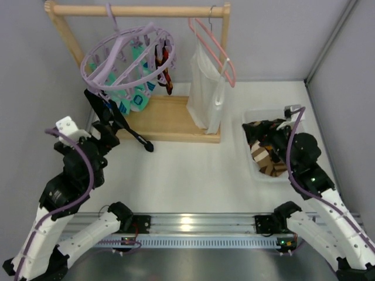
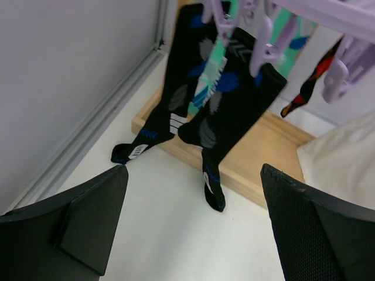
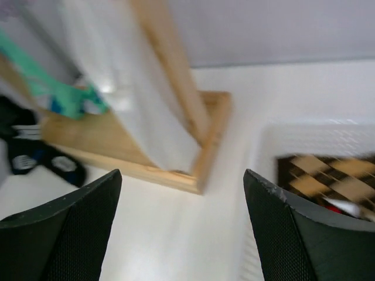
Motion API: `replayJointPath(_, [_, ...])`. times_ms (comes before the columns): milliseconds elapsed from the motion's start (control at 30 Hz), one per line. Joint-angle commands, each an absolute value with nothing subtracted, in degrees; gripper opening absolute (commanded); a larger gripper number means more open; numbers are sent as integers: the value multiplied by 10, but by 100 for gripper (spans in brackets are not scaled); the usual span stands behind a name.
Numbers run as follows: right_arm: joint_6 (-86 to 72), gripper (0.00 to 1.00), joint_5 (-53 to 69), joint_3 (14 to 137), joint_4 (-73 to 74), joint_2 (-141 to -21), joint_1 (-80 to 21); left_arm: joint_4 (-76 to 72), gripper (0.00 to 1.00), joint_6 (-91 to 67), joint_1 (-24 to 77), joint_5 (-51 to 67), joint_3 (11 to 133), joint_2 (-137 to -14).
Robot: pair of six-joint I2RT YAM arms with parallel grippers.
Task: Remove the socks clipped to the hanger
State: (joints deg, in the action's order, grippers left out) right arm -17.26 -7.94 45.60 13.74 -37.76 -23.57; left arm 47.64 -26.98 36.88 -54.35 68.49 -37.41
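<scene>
The lavender hanger [image 1: 126, 55] hangs by its hook from the wooden rail. Clipped to it are long black socks [image 1: 117, 114], teal socks [image 1: 138, 96] and a red-orange-black sock [image 1: 164, 70]. In the left wrist view the black socks [image 2: 225, 99] dangle from the lavender clips [image 2: 263, 44], their toes hanging past the front edge of the wooden base. My left gripper [image 2: 193, 175] stands open just in front of them with nothing between its fingers; in the top view the left gripper [image 1: 107, 130] is beside the black socks. My right gripper [image 3: 181, 175] is open and empty; from above the right gripper [image 1: 270, 140] is over the bin.
A wooden rack [image 1: 170, 120] stands at the back. A white sleeveless garment [image 1: 206, 88] hangs on a pink hanger [image 1: 214, 50]. A clear bin [image 1: 249, 117] at the right holds brown-and-cream argyle socks [image 1: 263, 158]. Grey walls close the left, back and right.
</scene>
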Motion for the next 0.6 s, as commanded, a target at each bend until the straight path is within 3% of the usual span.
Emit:
replayJointPath(0, [-221, 80, 123, 388, -76, -396, -293, 462, 98, -316, 358, -620, 672, -338])
replayJointPath(67, [-206, 80, 93, 389, -140, -456, -378, 462, 98, -334, 349, -634, 668, -307])
replayJointPath(167, [-125, 81, -53, 462, -161, -571, -524, 461, 98, -352, 341, -649, 656, -267])
replayJointPath(233, [-77, 82, -103, 499, -180, -667, -571, 461, 98, -354, 341, -654, 650, -255])
replayJointPath(367, [-59, 84, -31, 611, -256, -821, -606, 461, 98, -350, 341, -656, 642, -257])
replayJointPath(567, [-35, 84, 43, 796, -256, -1051, -606, 461, 98, -338, 336, -644, 639, -281])
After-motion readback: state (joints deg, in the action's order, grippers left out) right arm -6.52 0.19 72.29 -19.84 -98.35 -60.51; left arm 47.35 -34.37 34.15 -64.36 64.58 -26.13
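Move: From the right hand, the nearer black sock hangs about 46 cm to the left and 3 cm farther out, its middle some 6 cm lower. The second black sock is about 6 cm left of that sock and 2 cm farther out, the turquoise socks 11 cm beyond it and 3 cm right; the white cloth hangs 22 cm left and 13 cm ahead of the hand. From the left hand, the nearer black sock lies 8 cm ahead, 4 cm right and 12 cm below. Sweeping fast to the left from over the bin, the right hand travels nearly 40 cm past the near side of the white cloth towards the nearer black sock, sinking about 5 cm and swinging some 45 degrees counter-clockwise, jaws staying open. The left hand, also open, draws left and back from the hanger, tipping up and turning left, then eases slightly forward. ##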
